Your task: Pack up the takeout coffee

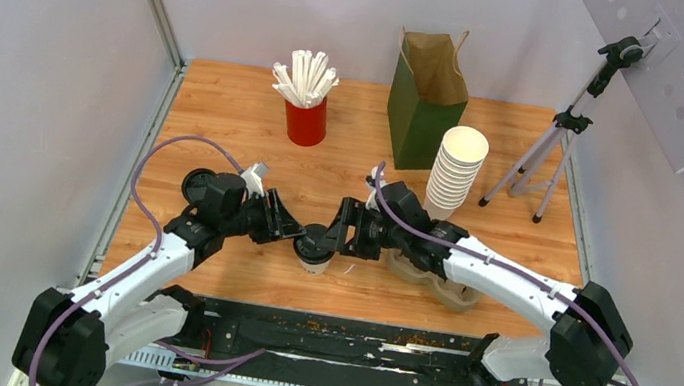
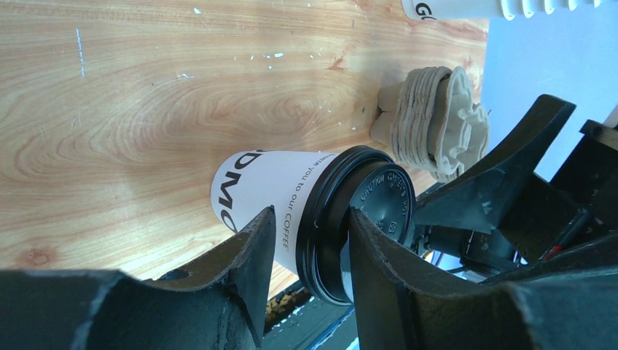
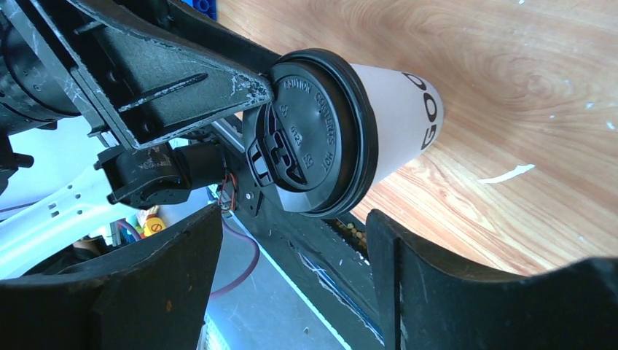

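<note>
The takeout coffee [image 1: 315, 250], a small white paper cup with a black sip lid, stands upright near the table's front middle. My left gripper [image 1: 290, 229] reaches it from the left. In the left wrist view the left gripper [image 2: 312, 215] is part open at the coffee [image 2: 270, 182], one finger against the paper wall and the other over the lid [image 2: 382, 200]. My right gripper [image 1: 343, 241] is close on the cup's right side. In the right wrist view the right gripper [image 3: 291, 240] stands open, and the coffee [image 3: 321, 138] lies beyond its fingertips, not between them.
An open paper bag [image 1: 427, 99] stands at the back, with a tall stack of lidless white cups [image 1: 454, 173] beside it. A red cup of straws [image 1: 307, 107] is back left, a tripod [image 1: 551, 152] back right. Stacked pulp cup carriers [image 1: 437, 277] lie under the right arm.
</note>
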### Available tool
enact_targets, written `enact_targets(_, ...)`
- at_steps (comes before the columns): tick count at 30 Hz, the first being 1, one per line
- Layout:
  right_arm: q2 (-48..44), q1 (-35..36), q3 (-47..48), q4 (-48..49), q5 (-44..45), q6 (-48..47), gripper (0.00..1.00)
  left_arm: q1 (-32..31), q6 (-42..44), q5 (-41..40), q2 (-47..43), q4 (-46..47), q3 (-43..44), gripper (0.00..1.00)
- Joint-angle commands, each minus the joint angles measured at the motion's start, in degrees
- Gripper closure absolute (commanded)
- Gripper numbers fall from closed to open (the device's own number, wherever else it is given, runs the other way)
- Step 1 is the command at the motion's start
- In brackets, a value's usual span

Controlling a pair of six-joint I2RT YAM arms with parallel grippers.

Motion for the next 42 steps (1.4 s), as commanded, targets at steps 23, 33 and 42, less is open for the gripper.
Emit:
enact_targets(23, 4.7, 2.9, -4.7, 10.2, 2.7, 7.2, 0.47, -0.6, 1.4, -3.2, -0.4, -4.7, -1.6, 0.54)
enact_targets(33, 5.0, 2.2, -6.5, 11.5, 3.4, 6.8, 0.58, -0.6, 1.6, -4.3, -0.3, -5.9, -1.5, 0.55)
enact_targets(42, 4.7, 1.8, -10.9, 13.5, 3.2, 5.7, 0.68, -0.6, 2.6, -5.7, 0.7, -7.1, -1.5, 0.56)
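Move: Ahead of the right fingers' closing, the cup's black lid lies about 5 cm to the left, 2 cm back and 3 cm below. From that same hand, the cup carrier is some 22 cm to the right, about 1 cm back and 13 cm lower, and the stack of cups about 21 cm right and 17 cm ahead, its middle 3 cm lower. For the left hand, already at the lid's edge, the lid's middle is roughly 3 cm right, 1 cm back and 1 cm lower. Sinking about 3.5 cm and edging 1.5 cm left, the right hand comes down to the lid's right-hand edge, drifting about 1 cm back and then forward again. Its wide-open fingers close to roughly half that gap and come to pinch the rim, one on the lid's top side, one beneath. The left hand stays almost still, keeping its fingers on the opposite edge. ##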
